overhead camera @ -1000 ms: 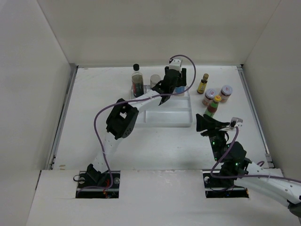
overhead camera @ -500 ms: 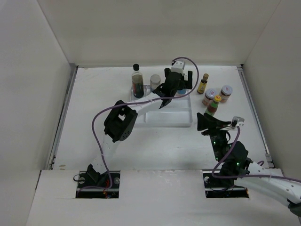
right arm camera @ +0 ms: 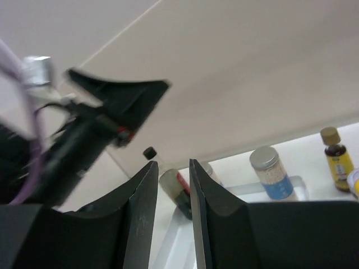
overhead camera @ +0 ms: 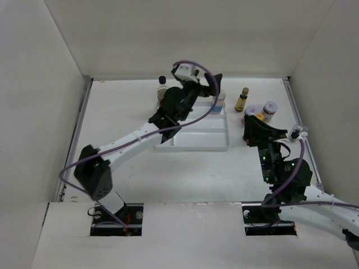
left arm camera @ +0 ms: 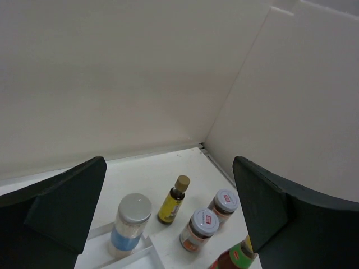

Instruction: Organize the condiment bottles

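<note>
My left gripper (overhead camera: pixel 212 88) (left arm camera: pixel 168 168) hangs open and wide above the back of the table, holding nothing. Below it the blue-labelled white jar (left arm camera: pixel 130 224) (overhead camera: pixel 220 101) stands in the tray's back right corner. Right of the tray stand the tiny yellow bottle (left arm camera: pixel 174 200) (overhead camera: pixel 242 99) and two red-labelled jars (left arm camera: pixel 200 230) (left arm camera: pixel 224 204). The red-sauce bottle (left arm camera: pixel 238 258) peeks in at the bottom edge. My right gripper (overhead camera: pixel 249 124) (right arm camera: pixel 173 163) is narrowly open and empty, looking toward the dark black-capped bottle (right arm camera: pixel 168 179) (overhead camera: pixel 162 80). The left arm hides the silver-lidded jar in the top view.
The white divided tray (overhead camera: pixel 202 139) lies at mid table toward the back. White walls close the back and both sides. The left arm stretches diagonally over the tray's left end. The right arm stands right of the tray, beside the jars.
The left gripper rose from the tray and swung up and back, leaving the blue-labelled jar standing there. The right gripper shifted right and back toward the jars.
</note>
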Available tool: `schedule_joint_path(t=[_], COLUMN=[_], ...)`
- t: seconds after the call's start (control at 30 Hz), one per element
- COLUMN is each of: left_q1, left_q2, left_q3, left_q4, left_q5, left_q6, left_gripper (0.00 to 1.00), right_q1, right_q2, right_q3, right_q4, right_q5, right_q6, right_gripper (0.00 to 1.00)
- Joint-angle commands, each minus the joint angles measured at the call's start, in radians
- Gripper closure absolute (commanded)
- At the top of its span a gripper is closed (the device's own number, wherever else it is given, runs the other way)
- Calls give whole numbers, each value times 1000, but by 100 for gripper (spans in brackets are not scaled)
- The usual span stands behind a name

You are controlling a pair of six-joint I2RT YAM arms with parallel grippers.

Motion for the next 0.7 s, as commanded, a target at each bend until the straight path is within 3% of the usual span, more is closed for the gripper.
schedule_joint_path(t=[0.0,0.07,0.13,0.27,0.37,0.47,0.67], left_q1=[49,99,160,309,404,434,397], left_q2=[-208,-345,-483,-695,-724,-657,-594], left_q3=[-210,-399,-578,-812,-866,-843,-846], left_q4=[84,106,94,-96,-306,-474,-549], left_q5=[-66,-142,-214,-320,-328,-295,-273], left_q6=[-13,-50,-109,-241,-358,-420,-510], left_gripper=[0,0,0,0,0,0,0], right_q1=[-67,-144,-234,-398,-466,-531,-666], right_q2=[131,204,247,305,374,440,503], right_q3=[84,118,139,161,190,219,242], right_q4=[-53,-96,-136,-216,-288,-372,-504], right_q5=[75,103,115,115,105,77,-122], right_q6=[-89,-96,-98,-58,-6,43,200], right_gripper=[64,58,44,32,22,12,9])
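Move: The green-label bottle with the yellow cap stands about 16 cm ahead of my right hand, 11 to its right and 25 below. The near jar is some 7 cm beyond that bottle, the far jar 9 cm beyond and 10 farther right, and the small dark bottle 15 cm beyond and 2 left. From my left hand, the capped bottle lies 2 cm back, 18 right and 27 below; the blue-label jar in the tray lies 13 ahead, 6 right, 25 below. I swing my empty, open left hand about 30 cm left, away from the blue-label jar, then mostly down some 27 cm beside the tray, drawing slightly back as it turns counter-clockwise and tips down. Meanwhile my right hand goes forward, down and right, each a little over 10 cm, towards the yellow-capped bottle, opening wide as it turns clockwise and tips down, still above it. ##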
